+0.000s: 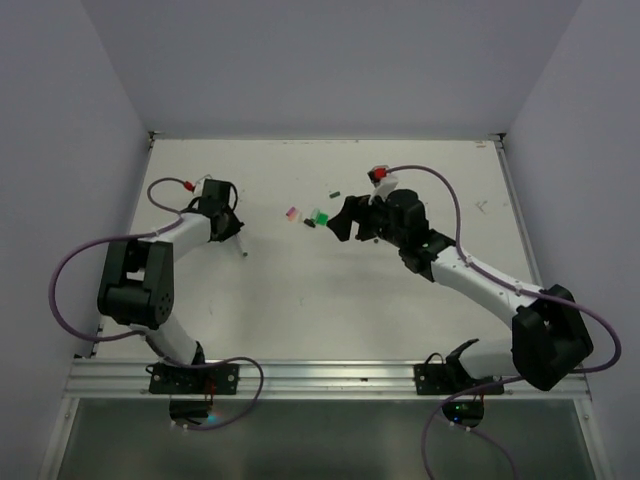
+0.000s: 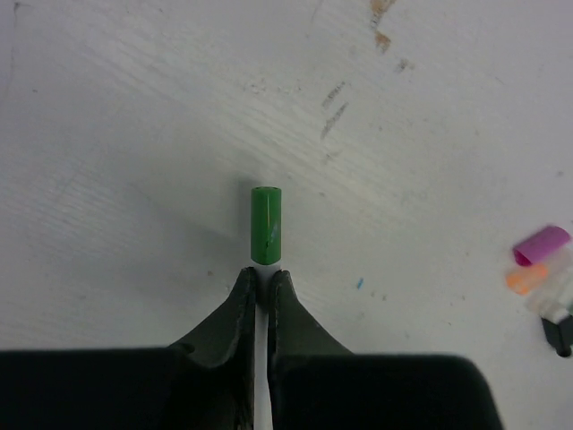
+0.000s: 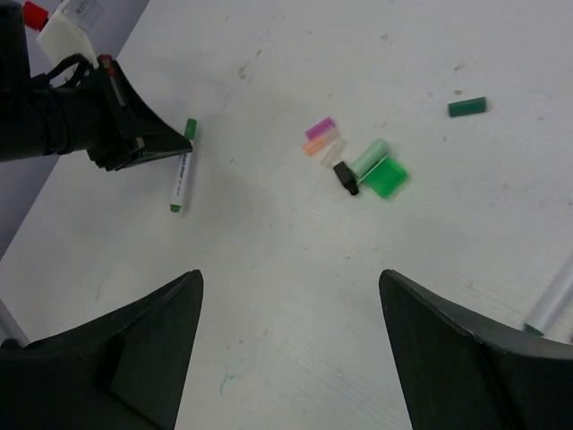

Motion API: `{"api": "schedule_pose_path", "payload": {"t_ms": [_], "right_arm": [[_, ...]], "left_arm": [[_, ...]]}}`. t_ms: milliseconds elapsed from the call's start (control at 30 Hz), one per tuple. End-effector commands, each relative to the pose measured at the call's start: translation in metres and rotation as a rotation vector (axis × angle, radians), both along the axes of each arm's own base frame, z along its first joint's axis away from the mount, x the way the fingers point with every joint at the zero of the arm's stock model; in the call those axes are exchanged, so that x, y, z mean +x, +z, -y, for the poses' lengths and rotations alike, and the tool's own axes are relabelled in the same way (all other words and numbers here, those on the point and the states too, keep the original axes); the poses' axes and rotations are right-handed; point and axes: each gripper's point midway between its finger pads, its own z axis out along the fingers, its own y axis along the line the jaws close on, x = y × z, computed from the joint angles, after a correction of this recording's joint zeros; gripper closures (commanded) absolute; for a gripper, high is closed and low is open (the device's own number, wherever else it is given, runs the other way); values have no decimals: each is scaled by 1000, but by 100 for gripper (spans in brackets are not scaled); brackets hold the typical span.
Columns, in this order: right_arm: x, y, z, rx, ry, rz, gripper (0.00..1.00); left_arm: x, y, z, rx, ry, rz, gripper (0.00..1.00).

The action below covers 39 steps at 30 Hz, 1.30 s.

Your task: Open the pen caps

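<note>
My left gripper [image 2: 264, 271] is shut on the white body of a pen just behind its green cap [image 2: 266, 226], which pokes out past the fingertips. In the right wrist view that pen [image 3: 182, 179] lies flat on the table with the cap [image 3: 190, 128] at its far end, and the left gripper [image 3: 134, 143] clamps it from the left. My right gripper [image 3: 291, 296] hovers open over bare table, holding nothing. In the top view the left gripper [image 1: 228, 225] is at the left and the right gripper [image 1: 340, 222] near the middle.
Loose caps lie in a cluster: pink [image 3: 320, 128], orange [image 3: 312, 148], black [image 3: 346, 178], pale green [image 3: 369, 157] and bright green [image 3: 387, 178]. A dark green cap [image 3: 467, 107] lies apart, farther back. Another white pen [image 3: 551, 305] shows at the right edge.
</note>
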Motion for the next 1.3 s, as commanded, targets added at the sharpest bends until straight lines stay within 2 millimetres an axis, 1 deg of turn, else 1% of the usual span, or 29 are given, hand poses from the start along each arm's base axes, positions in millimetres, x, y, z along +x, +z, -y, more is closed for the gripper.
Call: {"api": "schedule_pose_path", "payload": {"t_ms": [0, 33, 67, 100, 133, 167, 200, 267, 300, 367, 400, 433, 467, 500, 567, 600, 633, 733, 767, 833, 867, 933, 1000, 1033, 1067, 1100, 1167, 1200, 1267], "right_arm": [[-18, 0, -42, 19, 107, 30, 17], [-21, -3, -50, 19, 123, 26, 18], [-25, -13, -60, 22, 138, 0, 18], [-32, -12, -74, 39, 170, 3, 18], [-36, -15, -82, 51, 182, -11, 20], [-42, -22, -95, 49, 210, -27, 20], [-43, -21, -102, 58, 218, -22, 21], [-47, -25, -119, 65, 237, -38, 21], [-47, -27, -124, 66, 239, -44, 22], [-47, -21, -135, 86, 241, -42, 22], [-45, -26, -139, 82, 241, -46, 23], [-43, -21, -145, 87, 242, -35, 23], [-43, -21, -148, 88, 244, -38, 23], [-42, -28, -151, 76, 245, -50, 23], [-38, -26, -157, 82, 246, -48, 23], [-36, -32, -160, 76, 244, -59, 24], [-33, -29, -163, 79, 243, -54, 24], [-28, -39, -168, 60, 235, -71, 25], [-25, -37, -171, 59, 232, -68, 25], [-22, -43, -175, 45, 234, -80, 25], [-22, -47, -176, 37, 233, -89, 26], [-19, -47, -180, 37, 232, -92, 26], [-16, -53, -182, 27, 232, -101, 28], [-15, -51, -185, 32, 237, -97, 29], [-14, -56, -186, 25, 235, -103, 31], [-13, -57, -186, 21, 236, -105, 37], [-12, -58, -189, 19, 240, -104, 43], [-12, -58, -189, 17, 242, -104, 53], [-11, -58, -189, 17, 240, -104, 63]], "left_arm": [[6, 46, 30, -126, -35, 196, 100], [3, 49, 34, -139, -40, 211, 100], [1, 52, 38, -152, -45, 222, 100], [-4, 58, 45, -170, -50, 245, 100], [-6, 61, 48, -179, -54, 257, 100], [-8, 65, 53, -189, -60, 271, 100], [-11, 70, 60, -203, -70, 290, 100], [-15, 77, 68, -210, -80, 311, 100], [-18, 82, 76, -221, -95, 326, 100], [-22, 87, 84, -229, -112, 338, 100], [-25, 91, 93, -242, -129, 345, 100], [-27, 92, 96, -250, -137, 348, 100], [-28, 95, 98, -259, -142, 353, 100], [-31, 97, 101, -267, -147, 361, 100], [-34, 97, 102, -274, -150, 362, 100], [-36, 99, 103, -280, -153, 367, 100], [-32, 106, 106, -295, -158, 399, 100], [-33, 108, 108, -301, -165, 407, 100], [-35, 109, 110, -306, -172, 406, 100], [-36, 111, 111, -311, -175, 409, 100], [-37, 114, 111, -316, -177, 421, 100], [-37, 116, 111, -319, -176, 426, 100], [-39, 120, 112, -325, -179, 438, 100], [-39, 121, 112, -325, -179, 441, 100], [-39, 121, 112, -326, -180, 444, 100], [-40, 122, 113, -329, -184, 444, 100], [-40, 122, 113, -328, -189, 447, 100], [-40, 122, 113, -328, -191, 446, 100], [-40, 124, 115, -332, -199, 450, 100]]}}
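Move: The left hand already pinches the green-capped pen just under its cap; the right gripper it is brought to stands about 31 cm to its right, 6 cm back and 17 cm higher. From the empty right hand the pen's middle lies some 29 cm left, 2 cm ahead and 17 cm below. Around 18 cm below the right hand lie the pink cap, 12 ahead and 15 left, and the black cap, 8 ahead and 10 left. The left hand keeps its pinch under the green cap and lifts the pen about 11 cm while carrying it as far to the right, towards the right gripper, and a little back, its fingertips tilting up some 20 degrees and its left side rolling down. The right hand sweeps about 18 cm left to meet it and sinks some 7 cm, swinging back first and then forward again as it turns counter-clockwise, and brings its half-closing fingers to either side of the white barrel below the left fingers, a firm grip not yet shown. ##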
